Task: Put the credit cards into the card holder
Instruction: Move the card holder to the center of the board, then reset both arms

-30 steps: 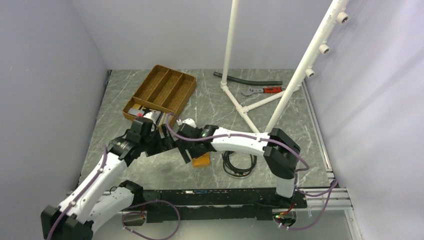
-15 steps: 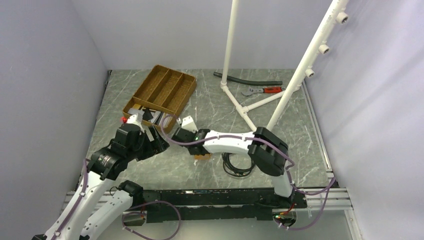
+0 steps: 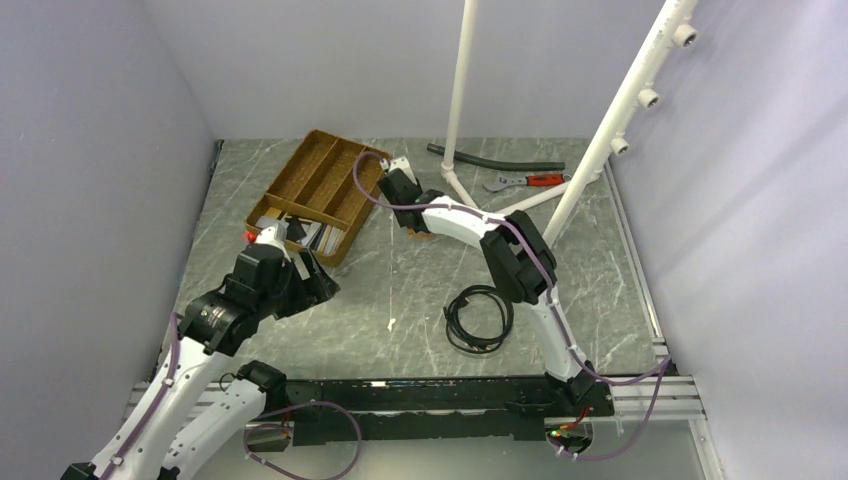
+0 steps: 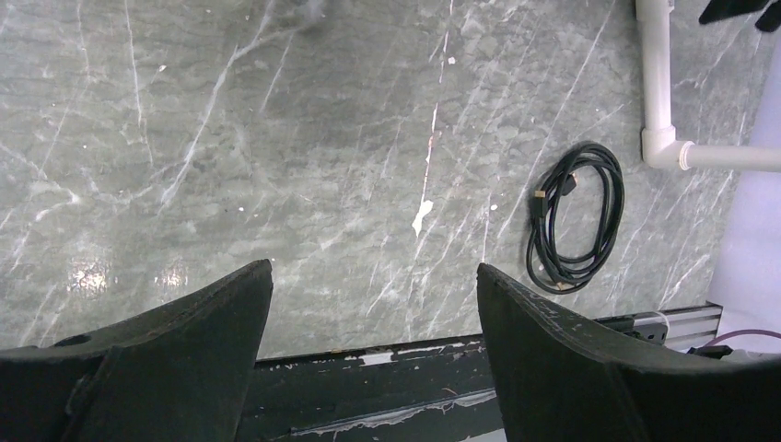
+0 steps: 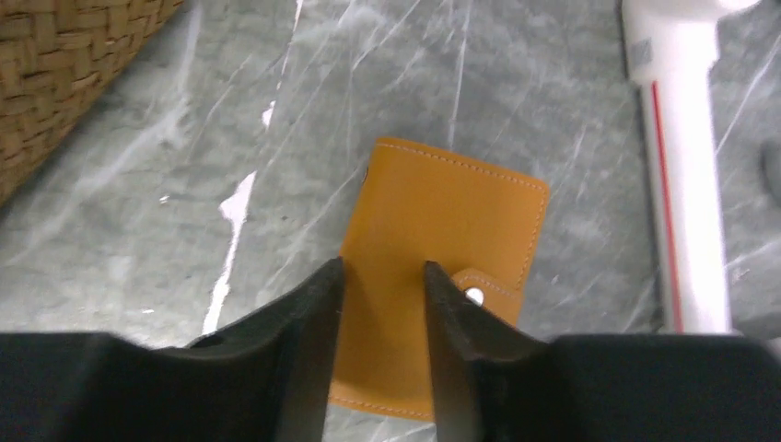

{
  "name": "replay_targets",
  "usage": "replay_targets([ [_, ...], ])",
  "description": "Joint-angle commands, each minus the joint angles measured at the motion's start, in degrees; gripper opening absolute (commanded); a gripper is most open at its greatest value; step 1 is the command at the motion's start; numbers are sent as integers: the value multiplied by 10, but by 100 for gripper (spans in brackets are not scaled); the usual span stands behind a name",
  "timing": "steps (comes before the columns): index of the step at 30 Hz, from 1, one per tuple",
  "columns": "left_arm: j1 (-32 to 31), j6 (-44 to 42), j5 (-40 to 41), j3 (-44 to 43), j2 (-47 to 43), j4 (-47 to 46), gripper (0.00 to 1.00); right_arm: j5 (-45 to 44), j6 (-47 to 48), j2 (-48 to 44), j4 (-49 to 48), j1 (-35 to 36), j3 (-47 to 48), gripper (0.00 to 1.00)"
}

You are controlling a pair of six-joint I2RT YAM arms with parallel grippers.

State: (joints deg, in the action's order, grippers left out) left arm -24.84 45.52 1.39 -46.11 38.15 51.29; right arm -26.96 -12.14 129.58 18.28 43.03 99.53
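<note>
The card holder is an orange wallet, folded shut with its snap tab fastened, lying flat on the marble table. My right gripper points down at a slant close to it with its jaws partly apart, and the orange face shows between the fingers. I cannot tell whether the tips touch it. In the top view the right gripper is stretched far out beside the tray. The credit cards, whitish-grey and dark, lie in the tray's near end. My left gripper is open and empty over bare table, close to the left gripper's own base side.
A brown woven compartment tray sits at the back left, and its corner shows in the right wrist view. A white pipe frame stands just right of the wallet. A coiled black cable lies centre-front. A red-handled wrench lies at the back.
My right arm swung from front-centre to the far side beside the tray, its jaws narrowed, and the card holder no longer lies at front-centre. The left arm moved only slightly.
</note>
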Motion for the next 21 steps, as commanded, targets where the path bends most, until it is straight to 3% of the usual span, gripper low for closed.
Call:
replay_targets([
  [1, -1, -9, 9, -28, 0, -11, 87, 21, 60, -3, 71, -1, 84, 51],
  [5, -1, -36, 9, -73, 10, -18, 88, 52, 24, -95, 157, 7, 144, 75],
  [7, -1, -51, 12, -114, 24, -16, 88, 49, 1, -129, 260, 14, 204, 80],
  [11, -1, -84, 30, -226, 45, -31, 90, 22, 13, -259, 324, 54, 217, 91],
  [17, -1, -152, 38, -369, 81, -98, 92, 8, 64, -469, 272, 115, 174, 100],
  [21, -1, -193, 44, -419, 96, -150, 92, 32, 97, -606, 151, 136, 82, 100],
])
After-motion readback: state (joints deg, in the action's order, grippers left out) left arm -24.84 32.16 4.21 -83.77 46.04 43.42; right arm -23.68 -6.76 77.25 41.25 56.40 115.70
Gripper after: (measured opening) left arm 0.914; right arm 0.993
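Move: The card holder lies right under the right fingertips, its middle about 2 cm to their right, 1 cm ahead and 2 cm below. The brown tray's middle is about 21 cm left of that hand and 4 cm ahead; the corner of the white pipe frame is about 8 cm to its right and 9 cm ahead, all near tabletop height. From the left hand, the card holder is some 27 cm ahead, 20 cm right and 15 cm below. Opening its fingers, the right hand rises some 47 cm off the card holder and back; left rises 26. ##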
